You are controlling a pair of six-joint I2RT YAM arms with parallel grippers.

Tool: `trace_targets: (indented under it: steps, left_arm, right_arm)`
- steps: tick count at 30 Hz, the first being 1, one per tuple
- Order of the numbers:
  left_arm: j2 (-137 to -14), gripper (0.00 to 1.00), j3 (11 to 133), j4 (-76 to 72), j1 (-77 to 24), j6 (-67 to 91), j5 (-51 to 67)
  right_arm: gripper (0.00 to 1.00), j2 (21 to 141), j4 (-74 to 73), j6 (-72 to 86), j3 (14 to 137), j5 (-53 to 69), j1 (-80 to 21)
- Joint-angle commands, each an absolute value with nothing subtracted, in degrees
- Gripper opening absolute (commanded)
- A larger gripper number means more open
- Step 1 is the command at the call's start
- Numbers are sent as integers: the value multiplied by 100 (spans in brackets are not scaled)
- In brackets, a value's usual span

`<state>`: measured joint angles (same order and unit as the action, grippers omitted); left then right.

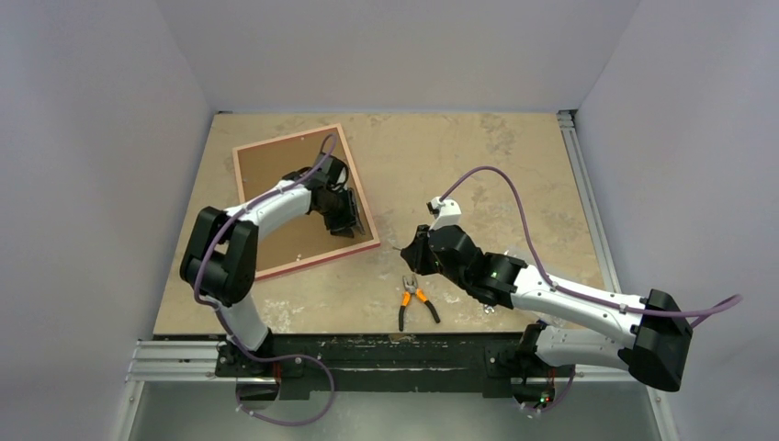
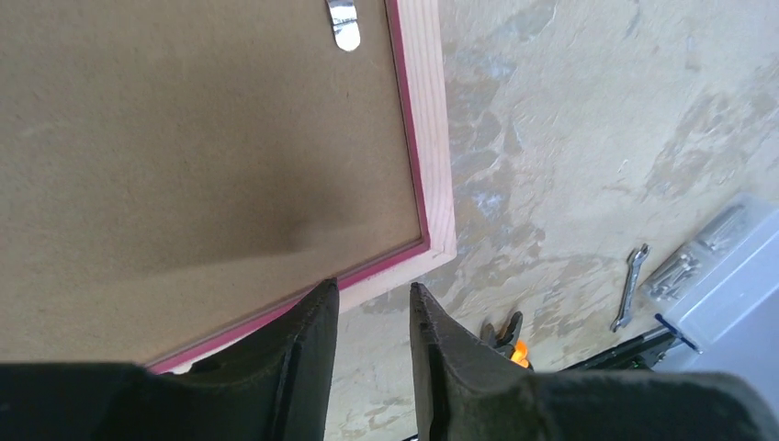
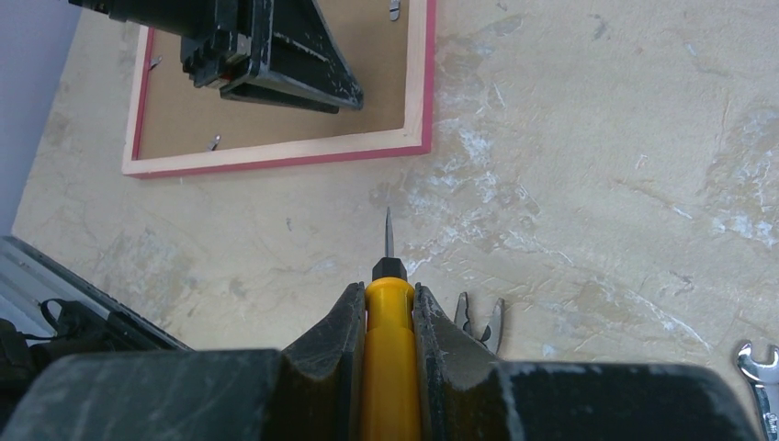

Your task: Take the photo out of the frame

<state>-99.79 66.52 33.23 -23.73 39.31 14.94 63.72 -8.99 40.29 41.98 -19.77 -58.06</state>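
Observation:
The frame (image 1: 276,163) lies face down at the back left of the table, brown backing board up, with a pale wood edge and pink border (image 2: 411,156). A metal tab (image 2: 344,23) holds the board. The photo is hidden under the board. My left gripper (image 1: 347,219) hovers over the frame's near right corner, open and empty, fingertips apart (image 2: 371,292). My right gripper (image 3: 386,292) is shut on a yellow-handled screwdriver (image 3: 389,322), its tip pointing toward the frame (image 3: 276,152), above the table's middle (image 1: 415,246).
Orange-handled pliers (image 1: 415,299) lie near the front edge, below the right gripper. A small wrench (image 2: 630,285) and a clear plastic box (image 2: 726,266) of parts show in the left wrist view. More metal tabs (image 3: 213,142) sit along the frame's inner edge.

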Motion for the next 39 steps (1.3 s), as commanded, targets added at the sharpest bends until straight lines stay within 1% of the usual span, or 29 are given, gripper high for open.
trace_targets:
  steps: [1,4,6,9,14,20,25,29,35,39]
  left_arm:
    - [-10251,33,6848,3275,-2209,3856,1832]
    - [-10308,33,6600,3151,-2232,3964,2018]
    - [-10355,35,6497,3173,-2237,4011,2000]
    - [-10295,35,6362,3174,-2277,4087,2169]
    - [-9688,35,5828,3143,-2390,4151,2235]
    - [-8793,36,4620,2888,-2391,4337,2519]
    - [-7972,36,3783,2713,-2397,4498,2783]
    - [-7402,37,3537,2927,-2391,4394,2859]
    - [-6553,47,4049,3489,-2292,4094,2824]
    - [-6057,56,4139,3635,-2052,4114,2814]
  right_arm:
    - [0,6308,-686,4002,4345,-1912,-5783]
    - [0,6276,-680,4033,4308,-1916,-5783]
    - [0,6280,-688,4034,4311,-1907,-5783]
    - [0,6320,-716,4039,4337,-1906,-5783]
    - [0,6513,-733,4010,4483,-1773,-5783]
    - [0,6899,-878,3895,4845,-1751,-5783]
    - [0,7572,-1191,3752,5520,-1803,-5768]
    - [0,8366,-1647,3641,6335,-1777,-5647]
    - [0,9619,-2272,3272,7713,-1644,-5431]
    - [0,10411,-2717,2994,8789,-1514,-5173]
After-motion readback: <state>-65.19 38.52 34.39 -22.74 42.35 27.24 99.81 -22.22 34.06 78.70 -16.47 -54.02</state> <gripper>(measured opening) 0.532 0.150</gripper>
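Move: The left hand hovers over the backing at the photo frame's near right corner, which is about 4 cm to its right, 3 cm back and 3 cm below. The lower right metal tab lies some 7 cm ahead, 1 cm left, and the pliers about 20 cm back, 13 cm right. From the right hand, holding the screwdriver, that corner lies roughly 8 cm left, 3 cm ahead and 12 cm below; the tab 13 cm left, 13 cm ahead; the pliers 13 cm straight back. Down about 2 cm inside the frame's near right corner, then back roughly 14 cm: the left fingers, kept slightly apart, drag the frame by its near bar towards the base, then rise about 5 cm while opening wider. Midway the right hand sets off, carrying the gripped screwdriver forward and left about 8 cm each way, over to the frame's right bar. ##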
